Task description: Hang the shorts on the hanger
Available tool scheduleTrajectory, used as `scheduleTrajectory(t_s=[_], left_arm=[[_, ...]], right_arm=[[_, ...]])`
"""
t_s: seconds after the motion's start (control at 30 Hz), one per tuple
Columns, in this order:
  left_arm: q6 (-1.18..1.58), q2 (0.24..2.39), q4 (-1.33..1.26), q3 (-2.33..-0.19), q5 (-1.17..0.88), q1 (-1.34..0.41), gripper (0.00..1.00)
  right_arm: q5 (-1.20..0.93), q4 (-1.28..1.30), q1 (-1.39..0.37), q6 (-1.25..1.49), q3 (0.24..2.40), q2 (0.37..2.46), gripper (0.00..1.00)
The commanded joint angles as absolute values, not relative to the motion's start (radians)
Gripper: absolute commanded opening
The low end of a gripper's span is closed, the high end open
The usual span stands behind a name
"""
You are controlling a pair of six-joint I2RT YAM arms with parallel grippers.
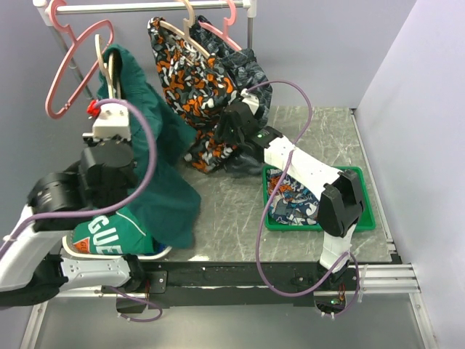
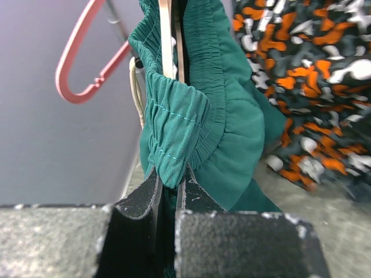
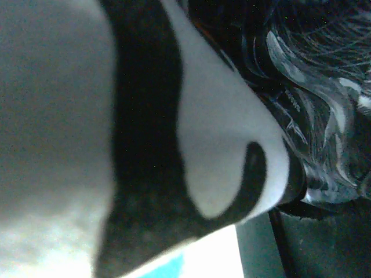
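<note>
The dark teal shorts (image 1: 156, 153) hang down from a tan hanger (image 1: 109, 69) held upright at the back left. My left gripper (image 1: 109, 100) holds them at the top, by the waistband. In the left wrist view its jaws are pressed together on the gathered waistband of the shorts (image 2: 179, 116), and the left gripper (image 2: 171, 180) has teal cloth pinched between its tips. The hanger's tan bar (image 2: 166, 40) runs up inside the waistband. My right gripper (image 1: 234, 129) is against the camouflage garments at the centre. Its wrist view is filled by a blurred white and black shape, so its fingers do not show.
A rail (image 1: 145, 6) at the back carries a pink hanger (image 1: 73, 69) and orange camouflage shorts (image 1: 189, 73) beside grey camouflage shorts (image 1: 251, 73). A green tray (image 1: 363, 218) at the right holds patterned cloth. A bright green garment with white lettering (image 1: 109, 234) lies near left.
</note>
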State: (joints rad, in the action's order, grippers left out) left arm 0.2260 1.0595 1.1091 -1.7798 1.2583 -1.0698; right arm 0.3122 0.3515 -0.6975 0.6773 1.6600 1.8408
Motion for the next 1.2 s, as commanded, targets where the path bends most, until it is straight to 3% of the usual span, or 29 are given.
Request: scheduleTrajectory(t_s=[0.0,0.27,0.5,0.87,1.17], left_arm=[[0.074,1.094,0.876,-1.764,1.269,-0.979,0.01],[0.112,1.109,0.804,-1.773,0.777,-0.74,0.01],[0.173,1.134,0.732,-1.755,0.485,-0.51,0.01],[0.163,1.172,0.624,-1.761,0.288,-0.35,0.01],[0.144,1.25,0.624,-1.885,0.294,-0.318,0.01]], right_arm=[[0.324,0.319,-0.689,0.692,1.654,1.821,0.69],[0.313,0.308,-0.69,0.693,1.632,1.802,0.68],[0.296,0.305,-0.699,0.701,1.632,1.809,0.68],[0.282,0.284,-0.698,0.686,1.6,1.787,0.68],[0.262,0.265,-0.699,0.681,1.574,1.758,0.68]])
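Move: Gripped in the left hand are the green shorts with their beige hanger; the free stretch of rail they are taken to lies about 25 cm straight ahead and some 14 cm higher. The empty pink hanger hangs about 13 cm ahead, 8 cm left and 5 cm up; the orange camo shorts' middle is roughly 12 cm ahead, 18 cm right, 6 cm lower. From the right hand, that stretch of rail is about 7 cm ahead, 24 cm left and 35 cm up. Carrying the hung green shorts towards the rail, the left hand travels about 13 cm forward between the pink hanger and the orange camo shorts, dipping slightly before it begins to rise again, its shut fingers keeping their pinch on the waistband. The wrist ends rolled some 15 degrees left side down and turned about 10 degrees clockwise. Fingers still open, the right hand stays at the near side of the camo shorts, sinking 2 cm. ##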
